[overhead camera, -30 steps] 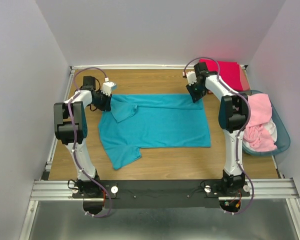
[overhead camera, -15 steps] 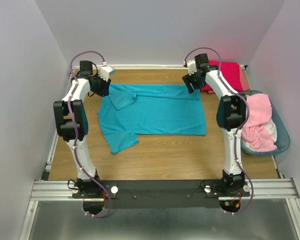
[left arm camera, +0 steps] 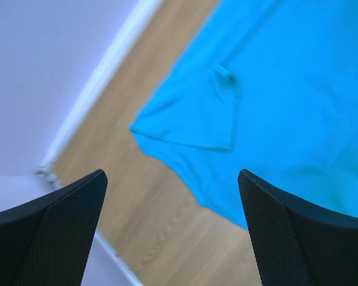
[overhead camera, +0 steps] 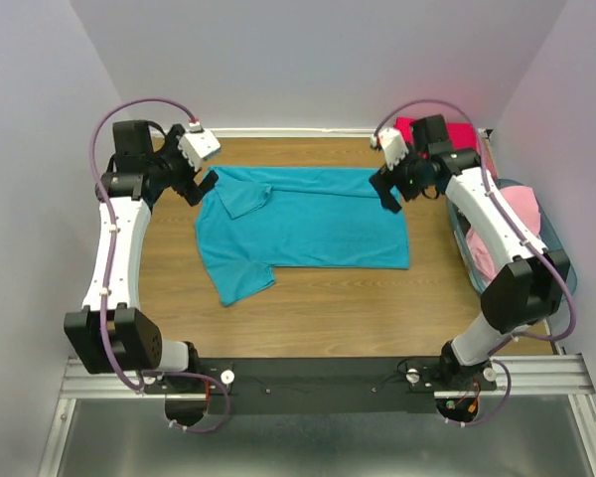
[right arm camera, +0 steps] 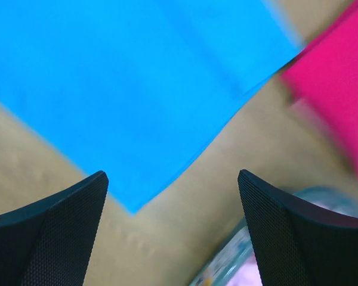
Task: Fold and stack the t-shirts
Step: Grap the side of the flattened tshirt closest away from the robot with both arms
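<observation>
A teal t-shirt (overhead camera: 303, 227) lies spread flat on the wooden table, one sleeve folded over at its upper left (left arm camera: 197, 116) and the other sticking out toward the front left. My left gripper (overhead camera: 201, 187) hangs open above the table just off the shirt's upper left corner, holding nothing. Over the shirt's upper right corner (right arm camera: 167, 77) my right gripper (overhead camera: 384, 195) is open and empty too. A crimson-pink t-shirt (overhead camera: 459, 139) lies folded at the back right (right arm camera: 340, 89). Light pink t-shirts (overhead camera: 524, 214) are heaped in the basket.
A blue-tinted plastic basket (overhead camera: 564, 273) stands at the right edge of the table, its rim showing in the right wrist view (right arm camera: 238, 268). White walls close in the back and both sides. The arms' rail runs along the near edge (overhead camera: 318, 376).
Both grippers have opened and let go of the teal shirt's far corners, then lifted and swung outward. The shirt's far edge was carried back and now lies flat.
</observation>
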Available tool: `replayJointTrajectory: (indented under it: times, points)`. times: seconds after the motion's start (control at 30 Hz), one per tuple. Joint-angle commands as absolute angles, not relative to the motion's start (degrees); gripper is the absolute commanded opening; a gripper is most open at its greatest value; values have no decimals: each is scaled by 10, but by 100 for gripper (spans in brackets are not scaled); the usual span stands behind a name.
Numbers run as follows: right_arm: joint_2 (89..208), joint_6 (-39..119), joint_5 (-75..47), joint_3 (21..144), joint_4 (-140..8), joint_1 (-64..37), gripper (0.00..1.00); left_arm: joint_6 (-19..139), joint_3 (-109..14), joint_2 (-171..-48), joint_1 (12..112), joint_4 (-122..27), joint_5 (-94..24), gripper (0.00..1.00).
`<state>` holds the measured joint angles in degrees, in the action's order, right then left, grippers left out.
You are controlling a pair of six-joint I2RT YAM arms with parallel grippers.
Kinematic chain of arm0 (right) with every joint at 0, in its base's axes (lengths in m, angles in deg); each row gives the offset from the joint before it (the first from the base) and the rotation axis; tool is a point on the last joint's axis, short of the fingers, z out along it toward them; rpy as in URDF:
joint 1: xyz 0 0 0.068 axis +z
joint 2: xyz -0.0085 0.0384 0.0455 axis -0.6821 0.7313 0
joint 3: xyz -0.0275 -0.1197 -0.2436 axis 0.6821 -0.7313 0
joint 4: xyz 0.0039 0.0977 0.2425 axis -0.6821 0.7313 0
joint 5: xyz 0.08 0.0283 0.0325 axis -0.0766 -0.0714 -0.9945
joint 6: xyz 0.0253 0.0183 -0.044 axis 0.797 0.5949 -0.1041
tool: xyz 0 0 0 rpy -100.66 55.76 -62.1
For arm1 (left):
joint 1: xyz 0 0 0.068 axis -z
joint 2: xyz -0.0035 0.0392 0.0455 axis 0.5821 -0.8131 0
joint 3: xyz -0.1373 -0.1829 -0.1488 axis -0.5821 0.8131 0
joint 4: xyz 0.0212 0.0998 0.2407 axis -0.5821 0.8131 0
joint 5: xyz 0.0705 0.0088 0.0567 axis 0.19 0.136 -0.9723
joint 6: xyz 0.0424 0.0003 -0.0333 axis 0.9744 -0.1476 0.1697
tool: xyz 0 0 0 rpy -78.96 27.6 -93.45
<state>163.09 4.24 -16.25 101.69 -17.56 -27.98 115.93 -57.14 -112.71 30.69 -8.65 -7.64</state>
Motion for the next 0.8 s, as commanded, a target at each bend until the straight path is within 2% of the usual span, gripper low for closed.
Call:
replayJointTrajectory:
  times: [0.0, 0.03, 0.07, 0.1, 0.2, 0.3, 0.47, 0.77]
  points:
    - [1588, -3, -161, 873, -115, -268, 93, 1358, -532, -1192, 305, 146, -7, 98]
    - [1579, -4, -157, 850, -115, -264, 90, 1373, -510, -1189, 305, 165, -11, 98]
    - [1572, -5, -151, 832, -121, -257, 81, 1381, -482, -1179, 307, 157, -35, 99]
    - [1566, -6, -137, 796, -124, -253, 76, 1391, -456, -1148, 308, 147, -51, 99]
    - [1554, -10, -110, 748, -148, -245, 63, 1393, -350, -1075, 334, 75, -113, 98]
    - [1550, -22, -84, 696, -184, -244, 57, 1396, -289, -1044, 348, 48, -142, 98]
    - [1564, -35, -68, 647, -224, -243, 53, 1402, -238, -1033, 350, 19, -169, 99]
    - [1604, -33, -67, 645, -264, -237, 46, 1401, -197, -1036, 353, -31, -207, 98]
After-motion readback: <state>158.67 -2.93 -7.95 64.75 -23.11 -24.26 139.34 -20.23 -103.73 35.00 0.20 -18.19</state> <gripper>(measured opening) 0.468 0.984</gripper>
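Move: The blue t-shirt's near right corner lies about 12 cm back from the right hand, 5 cm to its right and 20 cm below. The red folded stack is some 16 cm ahead and 12 cm right of that hand, the laundry basket about 6 cm back and 31 cm right. The t-shirt's near left corner, the sleeve tip, is some 18 cm back, 2 cm right and 28 cm below the left hand; the turned-over flap lies roughly 7 cm ahead and 7 cm right. The near right corner of the blue t-shirt is what the right hand sinks towards, about 18 cm down and 13 cm back with a drift right, its fingers closing to roughly half open. To the near left sleeve the left hand drops some 22 cm and draws back 15 cm, fingers wide open. Both wrists tip down about 25 degrees; neither hand is seen to touch cloth. ##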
